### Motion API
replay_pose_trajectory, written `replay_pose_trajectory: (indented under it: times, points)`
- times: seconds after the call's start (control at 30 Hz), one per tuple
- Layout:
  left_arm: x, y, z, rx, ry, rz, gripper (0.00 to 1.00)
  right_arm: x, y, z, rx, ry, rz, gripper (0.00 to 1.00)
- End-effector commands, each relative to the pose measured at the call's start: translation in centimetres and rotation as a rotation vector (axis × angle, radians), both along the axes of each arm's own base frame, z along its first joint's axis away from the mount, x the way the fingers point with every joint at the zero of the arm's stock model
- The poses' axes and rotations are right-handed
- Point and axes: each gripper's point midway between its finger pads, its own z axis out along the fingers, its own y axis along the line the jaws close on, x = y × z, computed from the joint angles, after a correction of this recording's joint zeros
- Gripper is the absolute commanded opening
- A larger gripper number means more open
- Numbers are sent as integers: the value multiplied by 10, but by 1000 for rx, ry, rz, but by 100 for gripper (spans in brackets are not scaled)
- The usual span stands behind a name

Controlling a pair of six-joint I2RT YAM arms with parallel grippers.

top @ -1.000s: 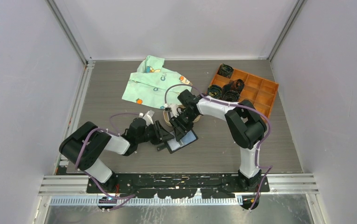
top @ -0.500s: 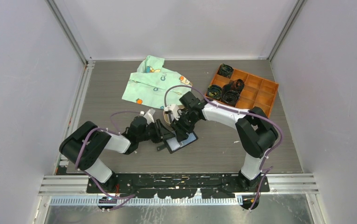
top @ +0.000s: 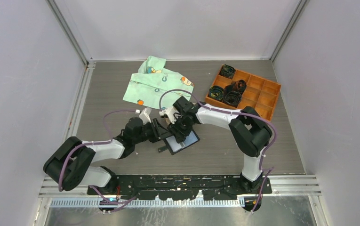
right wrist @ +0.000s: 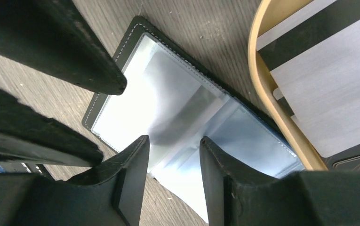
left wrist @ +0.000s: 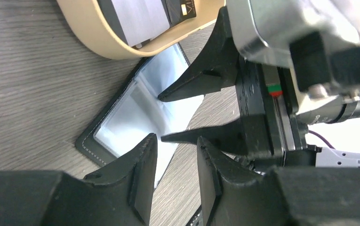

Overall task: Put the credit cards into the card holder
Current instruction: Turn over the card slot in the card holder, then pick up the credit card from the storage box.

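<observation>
The card holder (top: 188, 141) lies open on the table, its clear inner pockets (right wrist: 178, 99) facing up and showing no card. The credit cards sit in a tan oval tray (right wrist: 261, 99) just beyond it: a whitish-grey card (right wrist: 328, 94) with a black stripe, and a black card (left wrist: 180, 7) beside another pale one (left wrist: 140, 19). My left gripper (left wrist: 176, 141) hangs open over the holder's near-left edge. My right gripper (right wrist: 174, 141) is open too, low over the plastic pockets, nothing between its fingers. The two grippers' fingertips nearly meet.
A green patterned cloth (top: 156, 82) lies at the back of the table. An orange compartment box (top: 262, 94) with dark rolled items stands at the back right. The tan tray (top: 169, 118) is mostly hidden under the right wrist.
My left arm has swung its elbow out to the left and its gripper has risen slightly. The right gripper has turned a little over the holder. The holder has not moved.
</observation>
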Motion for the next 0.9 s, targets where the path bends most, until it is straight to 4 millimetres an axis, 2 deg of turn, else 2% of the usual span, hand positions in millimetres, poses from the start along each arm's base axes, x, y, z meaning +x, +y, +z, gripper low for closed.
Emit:
replay_pose_trajectory:
  times: [0.0,0.17,0.3,0.6,0.87]
  points:
    - [-5,10,-2,44,-33,7,38,12,1,-2,-38,-34,-32,46]
    - [-9,11,-6,44,-17,-2,37,12,0,0,-34,-9,-45,26]
    - [-10,7,-8,28,-5,-10,37,14,-2,1,-28,19,-65,17]
    - [-10,6,-13,23,14,-12,37,16,-4,5,17,100,-111,17]
    - [-10,5,-15,23,22,-12,36,8,3,21,133,232,-112,20]
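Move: The card slot in the open card holder lies practically under my right fingertips, about 1 cm to their left and 1 cm below. The holder's blue half is some 3 cm to my right hand's right and 1 cm farther out. The card basket's middle is about 9 cm straight ahead of that hand. From my raised left hand, the slot is roughly 2 cm back, 4 cm to the right and 5 cm lower. My right hand closes its half-open fingers to a narrow gap low at the card slot's edge, easing about 1 cm forward and to the right over the open holder. As it slows, it tips its fingertips some 10 degrees back towards me and turns slightly clockwise. My left hand sinks about 2.5 cm towards the holder's left end, drawing a little back and left, its gap unchanged. ##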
